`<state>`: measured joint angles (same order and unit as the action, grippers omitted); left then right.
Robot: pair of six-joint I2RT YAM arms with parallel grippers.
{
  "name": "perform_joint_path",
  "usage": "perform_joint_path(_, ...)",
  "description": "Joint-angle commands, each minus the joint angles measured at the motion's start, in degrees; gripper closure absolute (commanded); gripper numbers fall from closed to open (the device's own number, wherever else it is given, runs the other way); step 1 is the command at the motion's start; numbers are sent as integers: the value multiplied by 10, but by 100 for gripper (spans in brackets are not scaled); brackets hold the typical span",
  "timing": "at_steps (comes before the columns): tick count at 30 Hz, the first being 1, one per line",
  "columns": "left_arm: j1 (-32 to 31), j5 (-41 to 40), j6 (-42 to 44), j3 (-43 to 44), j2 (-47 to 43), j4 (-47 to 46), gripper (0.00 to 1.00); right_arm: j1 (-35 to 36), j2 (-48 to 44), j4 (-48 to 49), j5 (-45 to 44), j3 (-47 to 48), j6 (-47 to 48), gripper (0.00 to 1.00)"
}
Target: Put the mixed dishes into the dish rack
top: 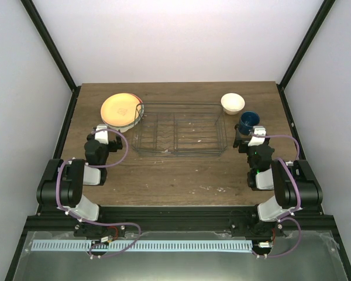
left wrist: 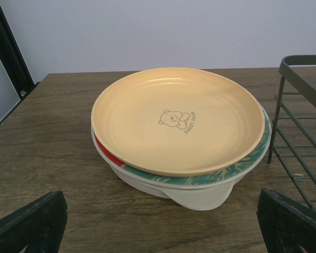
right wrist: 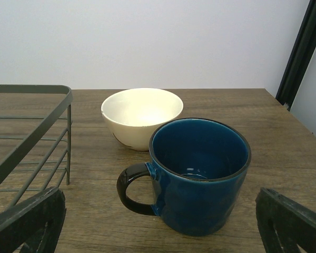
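Three plates lie stacked left of the dish rack: an orange-yellow plate on top, a red and teal one under it, a white one at the bottom. My left gripper is open just in front of the stack, touching nothing. Right of the rack stand a cream bowl and, nearer, a dark blue mug with its handle to the left. My right gripper is open, its fingers wide on either side of the mug and apart from it.
The wire rack's corner rises to the right of the plates, and its other end stands left of the mug and bowl. Black frame posts flank the wooden table. Inside the rack nothing shows.
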<state>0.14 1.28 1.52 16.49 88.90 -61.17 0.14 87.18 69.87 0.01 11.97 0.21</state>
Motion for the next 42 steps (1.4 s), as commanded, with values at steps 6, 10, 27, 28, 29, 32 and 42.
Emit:
perform_joint_path(6,0,25,7,-4,-1,-49,0,-3,-3,15,5,10,4,0)
perform_joint_path(10,-21,-14,20,-18,-36,-57,0,6,-40,-24,-15,15,9,0)
perform_joint_path(27,-37,5,44,267,-294,515,0,36,-134,-697,-66,398,-47,0)
perform_joint_path(28,-37,9,28,302,-286,549,0,39,-123,-724,-72,426,-53,0)
perform_joint_path(29,-37,19,17,337,-264,587,0,42,-113,-750,-75,456,-59,0)
perform_joint_path(32,-45,66,9,453,-196,725,0,50,-87,-823,-107,536,-84,0)
perform_joint_path(42,-154,102,-37,778,46,1013,0,53,4,-1052,-143,770,-136,0)
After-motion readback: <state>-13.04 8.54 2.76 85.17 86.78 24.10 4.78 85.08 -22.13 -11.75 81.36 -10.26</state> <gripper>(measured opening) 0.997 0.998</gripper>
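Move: The plates are stacked about 16 cm ahead of the left hand, 4 cm to its right and 8 cm below; the rack's middle is some 30 cm to its right and 7 cm ahead, 6 cm lower. The mug stands about 11 cm ahead of the right hand, 3 cm to its right and 9 cm below, with the bowl roughly 22 cm ahead of this hand, 4 cm to its left and 10 cm down. The left hand lifts quickly some 25 cm with its fingers tilting up, then pushes forward and swings about 13 cm right over the space between the plates and the rack's left end, sinking a few centimetres as the fingers tip back down and turn roughly 20 degrees clockwise. The right hand climbs about 18 cm and reaches 9 cm forward until it hangs high and almost over the mug, the bowl still ahead of it, its fingers tipping down some 20 degrees and turning slightly clockwise; both grippers stay wide open and touch nothing. ##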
